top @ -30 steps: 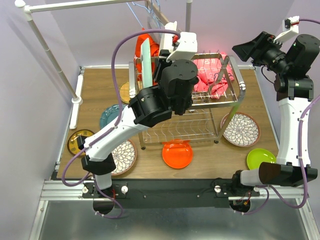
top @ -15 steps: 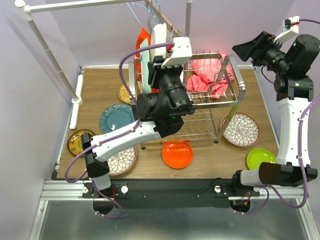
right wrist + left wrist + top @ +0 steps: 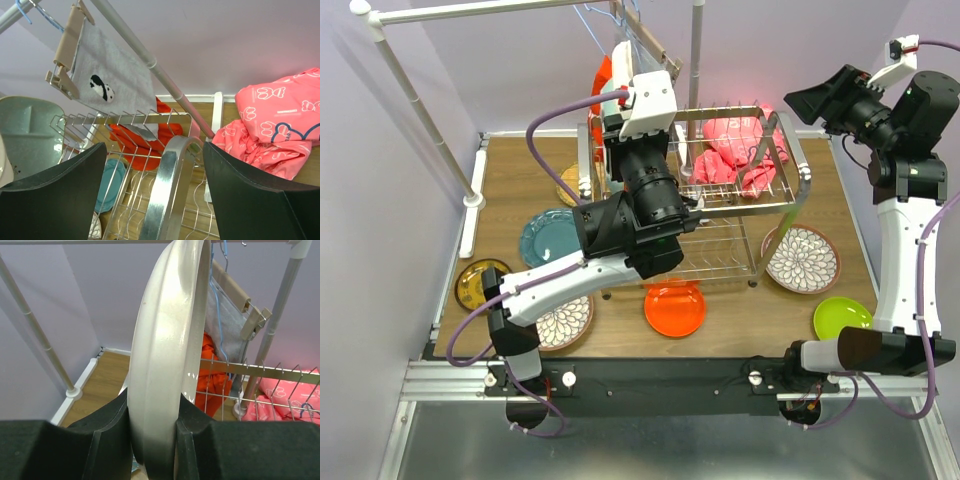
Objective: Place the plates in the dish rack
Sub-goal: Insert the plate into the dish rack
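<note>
A white plate (image 3: 170,340) stands on edge between my left gripper's (image 3: 154,415) black pads, which are shut on its lower rim. In the top view the left gripper (image 3: 623,90) holds the plate (image 3: 620,62) above the left end of the chrome dish rack (image 3: 798,185). A mint plate (image 3: 25,130) stands upright in the rack's upper shelf. My right gripper (image 3: 812,100) hangs open and empty above the rack's right end, the rack's chrome handle (image 3: 167,180) showing beyond its jaws. On the table lie teal (image 3: 548,235), yellow patterned (image 3: 478,283), floral (image 3: 567,315), orange (image 3: 675,308), second floral (image 3: 801,258), lime green (image 3: 840,317) and tan (image 3: 570,185) plates.
A pink cloth (image 3: 740,140) lies on the table behind the right part of the rack. A red cloth (image 3: 212,370) and a grey one on a hanger (image 3: 107,85) hang from the white clothes rail (image 3: 420,100) behind the rack. Purple walls enclose the table.
The left arm has swung the white plate leftward along the rack's upper shelf, its wrist turning. The right arm has not moved.
</note>
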Robot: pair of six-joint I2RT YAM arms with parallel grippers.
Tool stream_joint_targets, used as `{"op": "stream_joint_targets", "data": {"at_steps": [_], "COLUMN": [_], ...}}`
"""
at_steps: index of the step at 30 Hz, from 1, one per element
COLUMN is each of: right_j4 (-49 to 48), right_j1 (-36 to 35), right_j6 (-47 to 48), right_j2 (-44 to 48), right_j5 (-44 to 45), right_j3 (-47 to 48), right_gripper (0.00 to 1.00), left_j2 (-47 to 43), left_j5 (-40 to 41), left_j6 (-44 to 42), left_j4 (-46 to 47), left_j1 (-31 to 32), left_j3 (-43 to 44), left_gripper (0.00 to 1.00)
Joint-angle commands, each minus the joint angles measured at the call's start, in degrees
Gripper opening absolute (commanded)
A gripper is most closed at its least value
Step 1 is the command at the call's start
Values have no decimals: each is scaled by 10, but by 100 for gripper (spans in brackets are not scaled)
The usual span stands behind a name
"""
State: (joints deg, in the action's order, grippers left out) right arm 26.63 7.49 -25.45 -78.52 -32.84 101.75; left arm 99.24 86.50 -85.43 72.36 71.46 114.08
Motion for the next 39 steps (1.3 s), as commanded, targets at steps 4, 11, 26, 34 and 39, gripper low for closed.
{"op": "stream_joint_targets", "data": {"at_steps": [4,11,26,34,39], "right_j4": [6,8,7,7,7], "right_j1": [-8,-29,-37,-37,-37], "right_j6": [11,37,36,35,29], "right_j2": [20,21,17,15,10], "right_j5": [-15,-17,-20,-18,-23], "right_j3": [-9,2,24,26,25], "right_gripper": [86,86,86,86,86], "left_j2": [14,58,63,39,10], "left_j5": [118,116,6,-46,-63], "left_j6": [-36,-34,252,414,546], "left_j4": [49,41,-212,-440,-585], "left_j1": [17,14,13,13,11], "left_j3": [88,161,294,306,294], "left_gripper": [0,0,0,0,0]}}
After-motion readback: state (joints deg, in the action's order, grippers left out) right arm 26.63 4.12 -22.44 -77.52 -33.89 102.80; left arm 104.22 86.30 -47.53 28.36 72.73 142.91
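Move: The left hand already pinches the white plate, held on edge. The free upper-rack slots just right of the standing green tray lie some 10 cm ahead of the hand, 2 cm to its right and 20 cm down. The green tray stands about 10 cm ahead, 3 cm left and 14 cm below; the orange cloth hangs roughly 26 cm ahead, level sideways, 15 cm lower. From the right hand, those slots are about 29 cm left, level in reach, 14 cm lower. The left fingers keep their pinch on the white plate as the hand lifts it about 7 cm, nearly straight up away from the rack slots. The wrist rolls steadily until the hand's left side has dropped some 15 degrees, leaning the plate's top to the left. The open, empty right hand shifts about 2.5 cm left, with a slight draw back and up. ##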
